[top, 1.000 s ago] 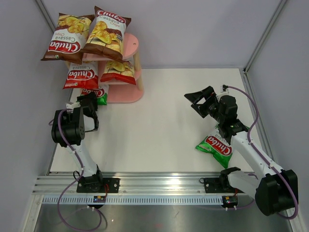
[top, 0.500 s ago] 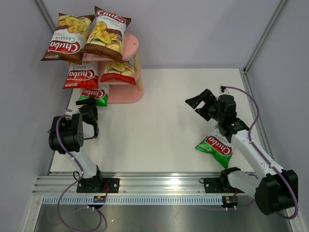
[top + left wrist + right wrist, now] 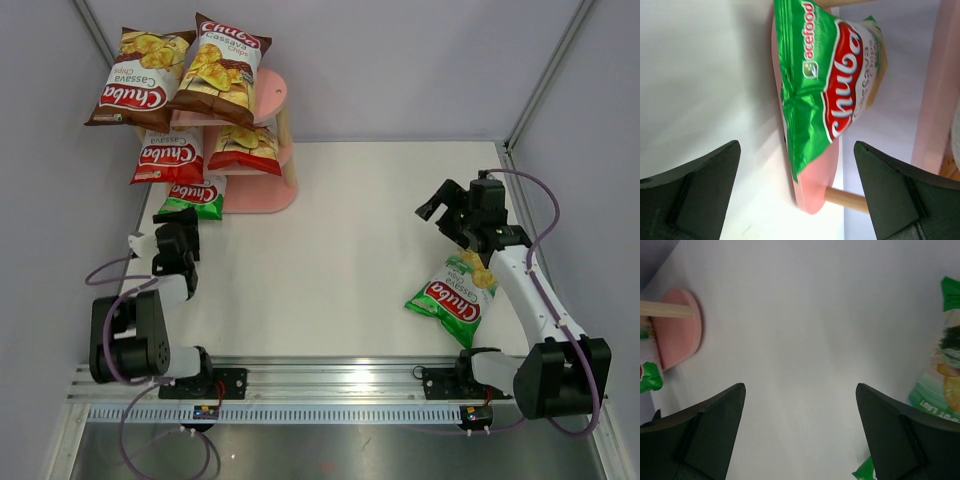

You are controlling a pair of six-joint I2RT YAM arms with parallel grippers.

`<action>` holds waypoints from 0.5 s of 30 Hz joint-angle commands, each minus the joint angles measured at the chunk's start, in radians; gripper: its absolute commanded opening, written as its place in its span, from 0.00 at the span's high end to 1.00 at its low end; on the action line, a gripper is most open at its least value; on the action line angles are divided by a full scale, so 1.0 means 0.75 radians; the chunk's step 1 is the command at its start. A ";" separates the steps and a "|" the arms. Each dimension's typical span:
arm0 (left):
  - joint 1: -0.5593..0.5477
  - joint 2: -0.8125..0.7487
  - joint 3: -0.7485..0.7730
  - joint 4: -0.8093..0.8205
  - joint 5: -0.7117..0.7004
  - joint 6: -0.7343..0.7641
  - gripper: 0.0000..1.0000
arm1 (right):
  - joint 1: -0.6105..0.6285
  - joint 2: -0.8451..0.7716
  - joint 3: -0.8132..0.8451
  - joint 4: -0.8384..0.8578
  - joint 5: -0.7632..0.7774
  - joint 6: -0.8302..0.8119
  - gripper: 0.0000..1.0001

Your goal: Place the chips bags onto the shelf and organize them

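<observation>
The pink shelf (image 3: 262, 190) stands at the far left. Two brown chips bags (image 3: 135, 78) (image 3: 222, 68) lie on its top board, overhanging. On the middle board lie two red-white bags (image 3: 167, 158) (image 3: 245, 148). One green bag (image 3: 193, 197) (image 3: 820, 80) rests on the bottom board (image 3: 812, 185). My left gripper (image 3: 172, 243) (image 3: 796, 145) is open and empty, a short way in front of that bag. A second green bag (image 3: 452, 292) (image 3: 945, 370) lies flat on the table at the right. My right gripper (image 3: 440, 205) (image 3: 800, 385) hangs open and empty just beyond it.
Grey walls close in the white table on the left, back and right. The shelf stands close to the left wall. A wooden post (image 3: 847, 199) sticks out by the bottom board's edge. The arm bases sit on a metal rail (image 3: 320, 385) at the near edge.
My left gripper has opened and drawn back from the shelf toward the near edge, leaving the green bag on the bottom board. My right gripper has swung to the right.
</observation>
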 commanded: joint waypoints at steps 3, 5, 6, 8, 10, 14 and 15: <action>-0.004 -0.254 -0.020 -0.376 0.094 0.174 0.01 | -0.181 -0.028 0.027 -0.199 0.183 -0.127 0.00; -0.012 -0.328 -0.016 -0.462 0.168 0.227 0.01 | -0.272 -0.046 -0.001 -0.199 0.163 -0.115 0.01; -0.012 -0.342 0.018 -0.503 0.197 0.296 0.01 | -0.365 -0.056 -0.011 -0.199 0.165 -0.104 0.00; -0.055 -0.334 0.078 -0.625 0.313 0.386 0.01 | -0.441 -0.093 -0.040 -0.193 0.171 -0.066 0.01; -0.149 -0.322 0.143 -0.691 0.368 0.491 0.01 | -0.546 -0.115 -0.050 -0.195 0.196 -0.033 0.01; -0.305 -0.414 0.095 -0.743 0.360 0.534 0.01 | -0.687 -0.183 -0.128 -0.136 0.192 0.057 0.01; -0.327 -0.432 0.078 -0.745 0.360 0.536 0.01 | -0.720 -0.195 -0.146 -0.122 0.184 0.061 0.01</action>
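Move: The last green bag lies on the table some 13 cm back and 7 cm to the right of the right hand, about 16 cm below it, its outer end reaching nearly level with that hand. From the left hand this bag is about 67 cm to the right, 17 cm back and 7 cm lower. Just in front of the left hand is the shelf: the shelved green bag some 10 cm ahead and 4 cm right, with the red bag above, 10 cm ahead and 10 cm higher. With fingers wide open and empty, the right hand sweeps about 18 cm to the right and a little back, sinking slightly, past the outer end of the last green bag to its right side while turning some 35 degrees clockwise. The left hand, also open and empty, backs off from the shelf and then swings mainly right across its front, turning clockwise too; neither hand is seen to touch a bag. ##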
